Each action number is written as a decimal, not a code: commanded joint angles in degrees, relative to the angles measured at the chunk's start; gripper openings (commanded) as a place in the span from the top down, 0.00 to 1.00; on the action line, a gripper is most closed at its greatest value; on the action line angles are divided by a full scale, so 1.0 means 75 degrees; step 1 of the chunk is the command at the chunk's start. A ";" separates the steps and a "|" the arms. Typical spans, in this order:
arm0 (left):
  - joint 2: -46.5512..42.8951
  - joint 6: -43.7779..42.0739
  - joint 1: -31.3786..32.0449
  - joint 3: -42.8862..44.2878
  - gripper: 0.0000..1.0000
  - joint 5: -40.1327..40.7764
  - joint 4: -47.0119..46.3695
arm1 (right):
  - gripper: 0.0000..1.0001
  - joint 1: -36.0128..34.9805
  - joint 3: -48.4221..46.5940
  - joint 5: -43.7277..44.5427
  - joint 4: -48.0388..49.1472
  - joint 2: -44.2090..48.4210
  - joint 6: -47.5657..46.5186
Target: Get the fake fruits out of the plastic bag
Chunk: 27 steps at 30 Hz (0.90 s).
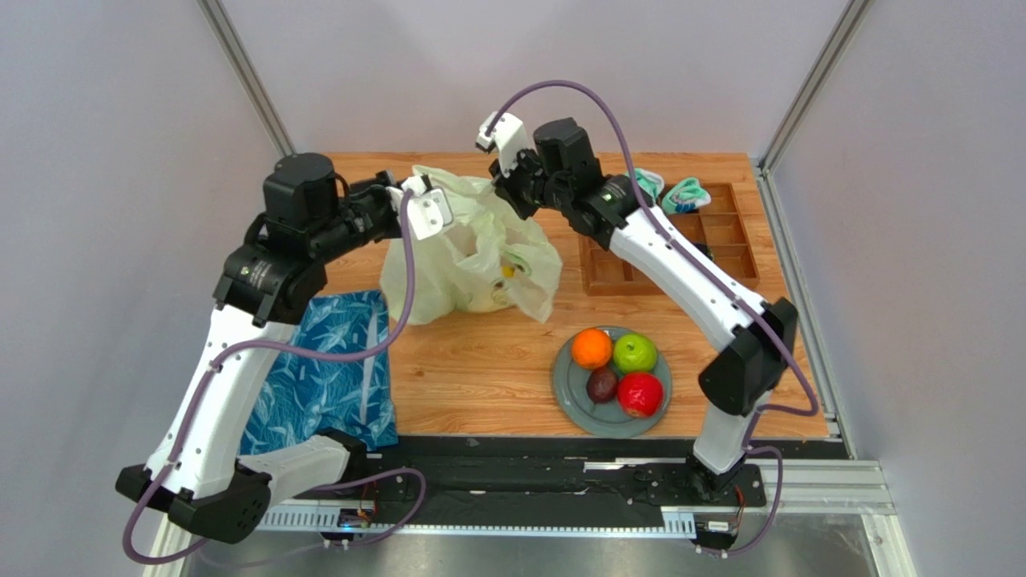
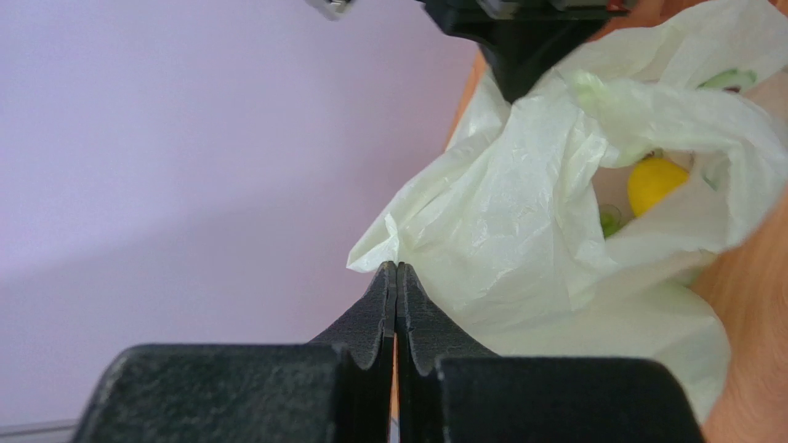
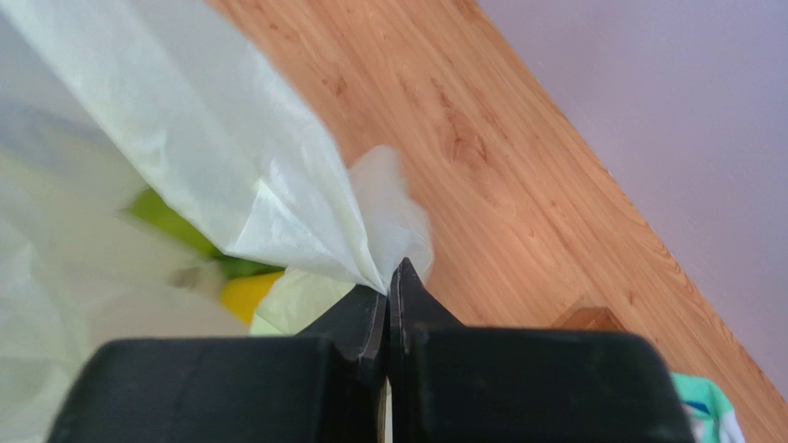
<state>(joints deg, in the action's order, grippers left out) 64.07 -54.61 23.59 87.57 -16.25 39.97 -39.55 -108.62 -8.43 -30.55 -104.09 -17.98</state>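
The pale yellow-green plastic bag (image 1: 476, 259) stands bunched at the back of the table, lifted between both grippers. My left gripper (image 1: 411, 188) (image 2: 396, 268) is shut on the bag's (image 2: 518, 231) left rim. My right gripper (image 1: 506, 190) (image 3: 389, 281) is shut on its (image 3: 213, 138) right rim. Inside the bag lie a yellow mango (image 2: 655, 182) (image 3: 248, 293) and a green fruit (image 2: 609, 221) (image 3: 171, 221). Outside it, an orange (image 1: 591, 348), a green apple (image 1: 635, 352), a dark brown-purple fruit (image 1: 601, 385) and a red apple (image 1: 640, 394) sit on a grey plate (image 1: 568, 403).
A blue leaf-patterned bag (image 1: 319, 367) lies flat at the table's left front. A wooden compartment tray (image 1: 674, 247) stands at the back right, with rolled teal-and-white socks (image 1: 668, 189) at its far end. The plate is near the front edge.
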 commanded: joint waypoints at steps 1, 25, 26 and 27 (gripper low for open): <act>-0.0525 -0.0114 0.0030 0.1074 1.00 -0.1241 0.0282 | 1.00 -0.0398 0.1421 -0.0001 0.0089 0.2051 -0.0203; -0.3727 0.1431 0.1565 -0.4329 1.00 -0.1350 0.1178 | 1.00 0.0023 0.3468 0.0595 0.0087 0.2254 0.0581; -0.3715 0.1480 0.1565 -0.4270 1.00 -0.1233 0.1106 | 1.00 0.0012 0.3397 0.0759 0.0135 0.2289 0.0523; -0.3692 0.1469 0.1565 -0.4235 1.00 -0.1255 0.1105 | 0.99 0.0023 0.3350 0.0946 0.0193 0.2324 0.0510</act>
<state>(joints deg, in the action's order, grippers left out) 36.45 -48.58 35.22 53.89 -28.08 55.57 -39.44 -79.31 -7.79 -33.69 -89.32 -13.56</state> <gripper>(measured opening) 0.007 0.007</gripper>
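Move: The bag hangs from both my shut hands with a yellow fruit in its mouth. That fruit is about 6 cm back of my right hand, level sideways, some 22 cm below. From my left hand it is about 4 cm ahead, 12 cm right and 30 cm down. The plate is roughly 22 cm back and 16 cm right of my right hand, the wooden tray 2 cm ahead and 26 cm right, both nearly 30 cm below. I keep both grippers shut on the raised bag and whip it back and down: my left hand rises a little, then sweeps about 20 cm towards my base and down, turning some 25 degrees clockwise. My right goes back, down and rightward, its fingertips tipping down, then swings up and forward again about 7 cm; my left eases forward only slightly. ##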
